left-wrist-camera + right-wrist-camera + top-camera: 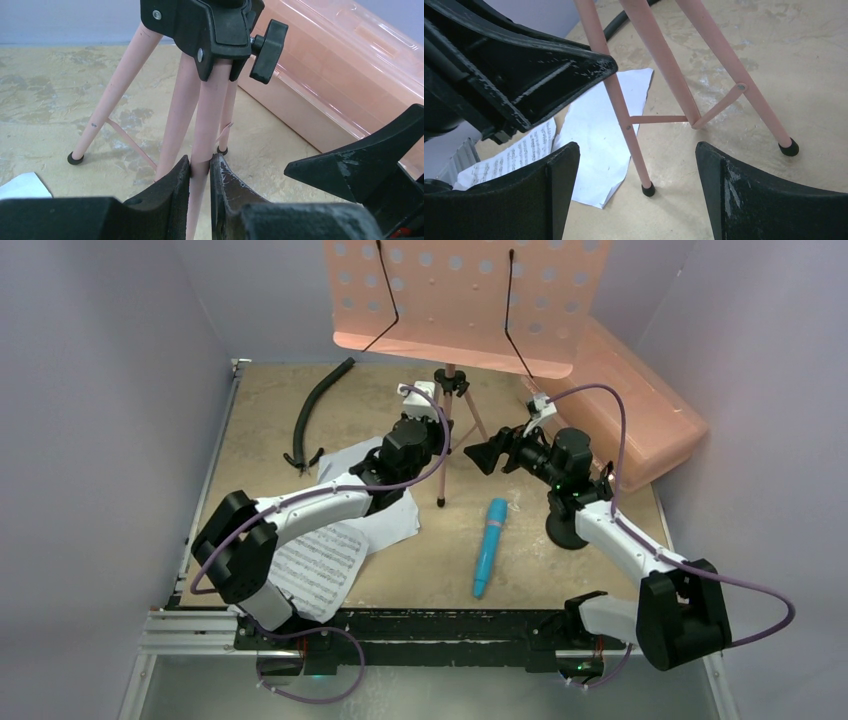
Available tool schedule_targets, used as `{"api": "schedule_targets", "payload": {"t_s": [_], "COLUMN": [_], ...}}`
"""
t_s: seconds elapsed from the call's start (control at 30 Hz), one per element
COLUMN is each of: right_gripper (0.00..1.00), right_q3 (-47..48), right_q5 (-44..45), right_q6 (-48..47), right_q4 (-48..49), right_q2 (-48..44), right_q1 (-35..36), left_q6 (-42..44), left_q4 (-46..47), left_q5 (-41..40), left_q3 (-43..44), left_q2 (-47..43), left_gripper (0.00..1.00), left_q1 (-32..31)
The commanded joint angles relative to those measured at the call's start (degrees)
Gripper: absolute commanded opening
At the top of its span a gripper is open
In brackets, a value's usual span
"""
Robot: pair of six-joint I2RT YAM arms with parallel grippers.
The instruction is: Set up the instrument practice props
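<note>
The pink perforated music stand [455,300] stands upright at the back on its tripod legs [443,455]. My left gripper [200,167] is shut on the nearest pink leg [210,115], below the black hub. My right gripper [635,148] hangs open just right of the legs, holding nothing; one of its fingers [360,155] shows in the left wrist view. A white sheet-music page and a blank white sheet lie under my left arm. The blue toy microphone [490,545] lies in the middle. The black mic stand base [565,530] sits partly behind my right arm.
A curved black hose [315,410] lies at the back left. A large translucent pink box [640,410] fills the back right corner, close behind the stand. Grey walls enclose the table on the left, back and right.
</note>
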Motion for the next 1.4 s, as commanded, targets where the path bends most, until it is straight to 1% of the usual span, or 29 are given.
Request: {"api": "schedule_targets", "payload": {"t_s": [0.0, 0.23, 0.4, 0.87, 1.2, 1.37], "right_gripper": [0.88, 0.88, 0.88, 0.87, 0.88, 0.88], "right_q3": [3.5, 4.0, 4.3, 4.3, 1.3, -0.2], "right_q5": [-1.6, -1.8, -1.8, -3.3, -4.8, -5.1], "right_q6": [0.4, -0.3, -0.9, -0.4, -1.6, -2.1], "right_q4": [3.0, 1.3, 0.9, 0.8, -3.3, -5.2], "right_q2": [-1.0, -2.2, -2.3, -3.2, -9.9, -12.5], "right_q1": [0.1, 0.1, 0.1, 0.1, 0.1, 0.1], "left_q6": [-0.9, -0.9, -0.5, -3.0, -4.2, -4.8], "left_q4": [1.9, 1.9, 0.9, 0.1, -1.2, -1.7], "left_q5": [-1.2, -0.6, 0.3, 1.5, 1.0, 0.6], "left_q3": [3.4, 5.1, 5.1, 0.4, -1.6, -1.7], "left_q2": [2.1, 4.0, 3.6, 0.0, -1.1, -1.1], "left_gripper": [0.00, 0.00, 0.00, 0.00, 0.00, 0.00], "left_q1": [1.4, 2.6, 2.6, 2.3, -0.1, -0.3]}}
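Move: The left gripper is already shut on the front leg of the tripod stand. The stand's black bracket sits about 6 cm ahead of this gripper, 1 cm to its right and 7 cm higher, and the blank sheet lies some 10 cm back, 13 cm left and 24 cm below. From the open right gripper, the held leg is about 4 cm ahead and 9 cm left at the same height, the blue tube 17 cm straight back and 22 cm down, and the peach case 9 cm ahead, 26 cm right and 16 cm lower. Keep the left gripper pinched on the tripod leg, push it forward about 2 cm, then ease it back most of the way. Meanwhile lift the open right gripper some 2 cm and pause, then pull it away from the stand, roughly 4 cm back and another 4 cm up, tipping its fingers slightly upward. ##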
